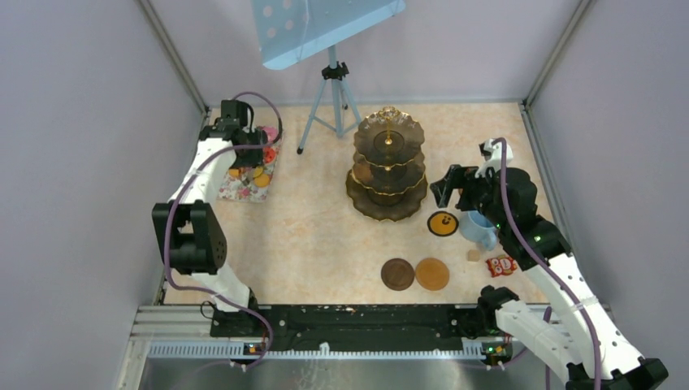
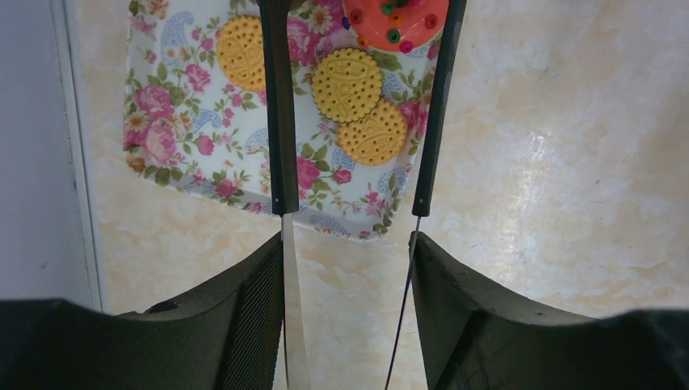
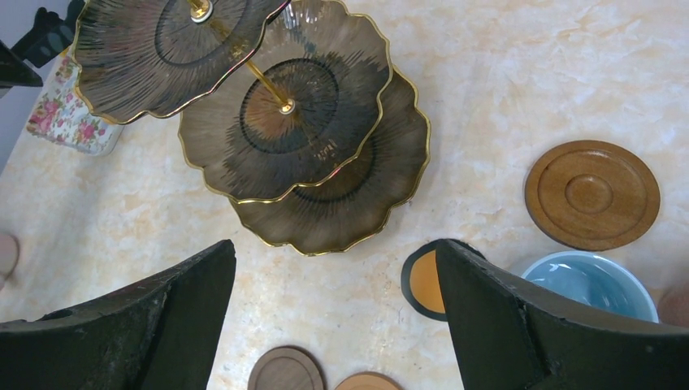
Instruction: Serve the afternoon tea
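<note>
The dark three-tier gold-rimmed stand stands mid-table with bare tiers. My left gripper hangs over the floral mat, part open around the black tongs, whose arms press against both fingers. The tong tips straddle an orange cake; three yellow biscuits lie on the mat between and beside the arms. My right gripper is open and empty, above the table just right of the stand. A light blue mug sits by its right finger.
A black-rimmed orange coaster lies beside the mug. Two brown coasters lie nearer the front, another wooden coaster to the right. A red packet and a small cube lie near the right arm. A tripod stands at the back.
</note>
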Controlling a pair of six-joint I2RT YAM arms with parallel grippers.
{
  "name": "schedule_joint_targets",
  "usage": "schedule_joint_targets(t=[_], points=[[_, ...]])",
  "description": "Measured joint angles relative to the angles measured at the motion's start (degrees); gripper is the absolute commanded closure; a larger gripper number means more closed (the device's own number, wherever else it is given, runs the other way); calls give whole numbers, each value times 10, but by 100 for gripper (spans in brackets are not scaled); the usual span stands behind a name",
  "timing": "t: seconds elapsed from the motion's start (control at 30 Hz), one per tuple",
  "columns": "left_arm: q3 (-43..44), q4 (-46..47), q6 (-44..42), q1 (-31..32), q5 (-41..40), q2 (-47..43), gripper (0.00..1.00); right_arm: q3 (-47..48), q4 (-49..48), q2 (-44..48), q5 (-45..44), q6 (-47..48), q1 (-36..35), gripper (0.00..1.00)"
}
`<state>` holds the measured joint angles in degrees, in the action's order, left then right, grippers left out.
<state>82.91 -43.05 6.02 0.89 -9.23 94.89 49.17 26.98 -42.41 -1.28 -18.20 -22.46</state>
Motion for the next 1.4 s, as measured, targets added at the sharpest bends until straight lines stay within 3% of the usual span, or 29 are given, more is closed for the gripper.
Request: schedule_joint_targets(t=[0.2, 1.4], points=[[52, -33, 0, -3, 28, 53, 40, 0, 0, 0, -6, 0, 0, 9], [46, -50, -12, 11, -4, 116, 40, -12, -8, 27, -19, 0, 0, 8]])
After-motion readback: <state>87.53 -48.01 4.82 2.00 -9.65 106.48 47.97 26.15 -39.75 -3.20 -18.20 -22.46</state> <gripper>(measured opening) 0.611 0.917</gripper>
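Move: The red doughnut on the tray lies about 12 cm ahead of the left hand, 3 cm to its right and 13 cm below. The pink doughnut is some 5 cm beyond the red one; the middle biscuit is 7 cm ahead of the hand with no side offset, and the right biscuit 4 cm ahead and 2 cm right, both similarly low. From the idle right hand the red doughnut lies roughly 26 cm ahead, 48 cm left and 24 cm below. Still gripping the spread tongs by their silver shanks, the left hand sinks about 6 cm over the tray towards the red doughnut, pausing nearly midway before dropping further. Its fingers tip some 10 degrees more steeply downward while their opening stays the same; the tong tips are out of sight, so no touch can be made out. ##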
